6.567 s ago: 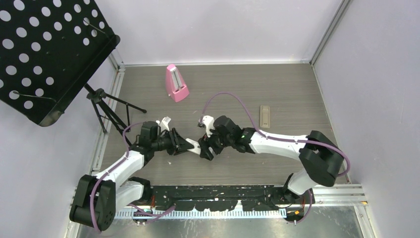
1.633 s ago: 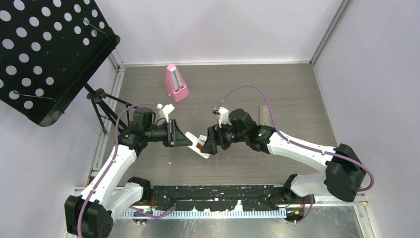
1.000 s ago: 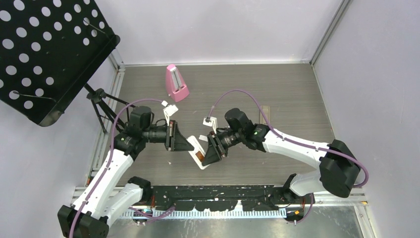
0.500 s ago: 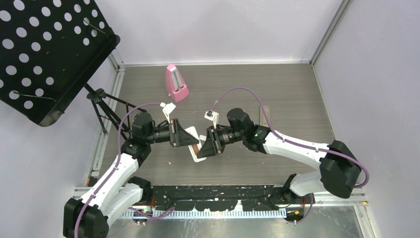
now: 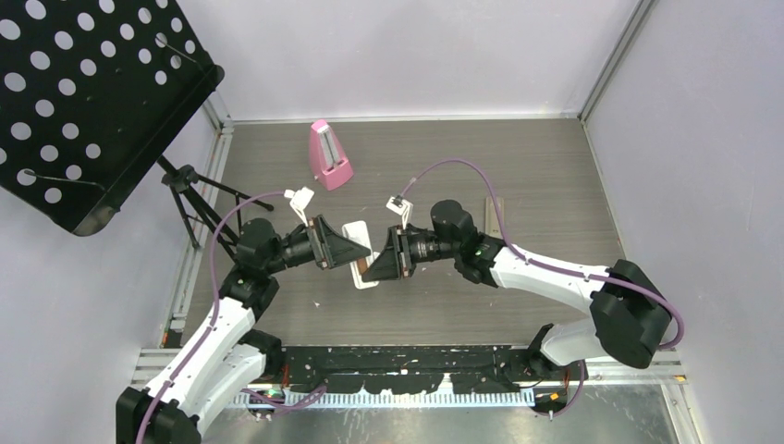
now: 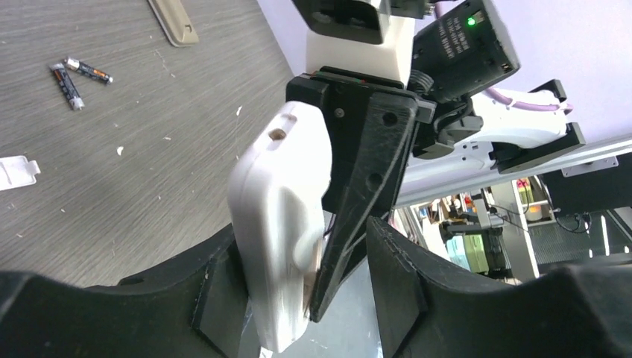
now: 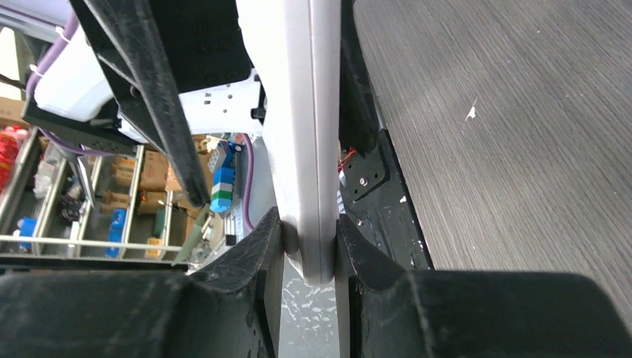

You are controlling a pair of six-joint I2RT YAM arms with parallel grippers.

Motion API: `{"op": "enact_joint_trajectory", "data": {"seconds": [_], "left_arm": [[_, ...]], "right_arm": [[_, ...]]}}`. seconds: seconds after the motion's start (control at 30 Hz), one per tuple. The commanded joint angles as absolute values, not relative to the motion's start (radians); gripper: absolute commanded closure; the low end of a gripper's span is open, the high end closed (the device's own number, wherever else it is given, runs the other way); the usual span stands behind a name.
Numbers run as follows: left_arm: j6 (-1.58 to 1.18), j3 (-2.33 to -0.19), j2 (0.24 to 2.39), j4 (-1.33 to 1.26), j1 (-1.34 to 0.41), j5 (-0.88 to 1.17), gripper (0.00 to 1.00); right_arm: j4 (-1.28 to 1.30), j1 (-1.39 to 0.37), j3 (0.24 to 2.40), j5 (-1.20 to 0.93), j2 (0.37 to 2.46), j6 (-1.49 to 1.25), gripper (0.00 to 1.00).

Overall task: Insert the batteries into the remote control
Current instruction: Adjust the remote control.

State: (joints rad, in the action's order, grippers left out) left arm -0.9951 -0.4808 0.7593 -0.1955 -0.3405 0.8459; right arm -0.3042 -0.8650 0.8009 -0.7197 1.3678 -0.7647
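The white remote control (image 5: 357, 258) hangs above the table's middle, between both grippers. My right gripper (image 5: 381, 262) is shut on it; the right wrist view shows both pads pinching the remote's (image 7: 311, 142) thin edge at the right gripper (image 7: 309, 233). My left gripper (image 6: 304, 262) stands open around the remote's (image 6: 282, 224) other end: the remote lies against one finger (image 6: 216, 298), with a gap to the other finger (image 6: 396, 283). Two dark batteries (image 6: 65, 85) lie side by side on the table, far from both grippers. They are hidden by the right arm in the top view.
A pink metronome (image 5: 329, 155) stands at the back. A black perforated music stand (image 5: 88, 102) on a tripod fills the far left. A beige strip (image 6: 173, 18) and a small white piece (image 6: 15, 171) lie on the wooden tabletop (image 5: 545, 166).
The left gripper's jaws have spread apart around the remote. Both arms have carried the remote toward the back and slightly left. The right gripper has closed on the remote.
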Motion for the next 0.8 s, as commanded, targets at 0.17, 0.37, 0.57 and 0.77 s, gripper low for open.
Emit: {"op": "enact_joint_trajectory", "data": {"seconds": [0.17,0.37,0.57,0.77], "left_arm": [[-1.125,-0.472,0.744,-0.377,-0.344,0.806,0.43],[-1.191,-0.459,0.8,-0.452,-0.344,0.798,0.42],[-1.203,-0.455,0.816,-0.472,-0.344,0.774,0.52],[-1.19,-0.447,0.809,-0.456,-0.344,0.771,0.75]], "right_arm": [[-0.53,-0.833,0.754,-0.795,1.371,-0.885,0.85],[-0.56,-0.834,0.756,-0.877,1.386,-0.894,0.86],[-0.564,-0.833,0.75,-0.879,1.387,-0.898,0.85],[-0.572,-0.832,0.741,-0.9,1.388,-0.9,0.86]]}}
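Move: The right hand already holds the white remote control by its near half, the remote's middle some 4 cm ahead and 2 cm left of that hand, about level in height. From the open left hand, the remote's middle is about 1 cm back, straight across between the spread fingers and a touch lower. Roughly 20 cm below the left hand, the battery cover lies about 3 cm back and 3 cm right; the loose batteries lie about 1 cm ahead and 15 cm right. The left fingers close on the remote's far half, pinching it after the open hand has slid forward about 2 cm and risen nearly as much along it, fingertips tipping up slightly. The right hand keeps its grip, easing about 1 cm up and ending 1 cm back, tilting its fingertips up and turning a few degrees counter-clockwise. ##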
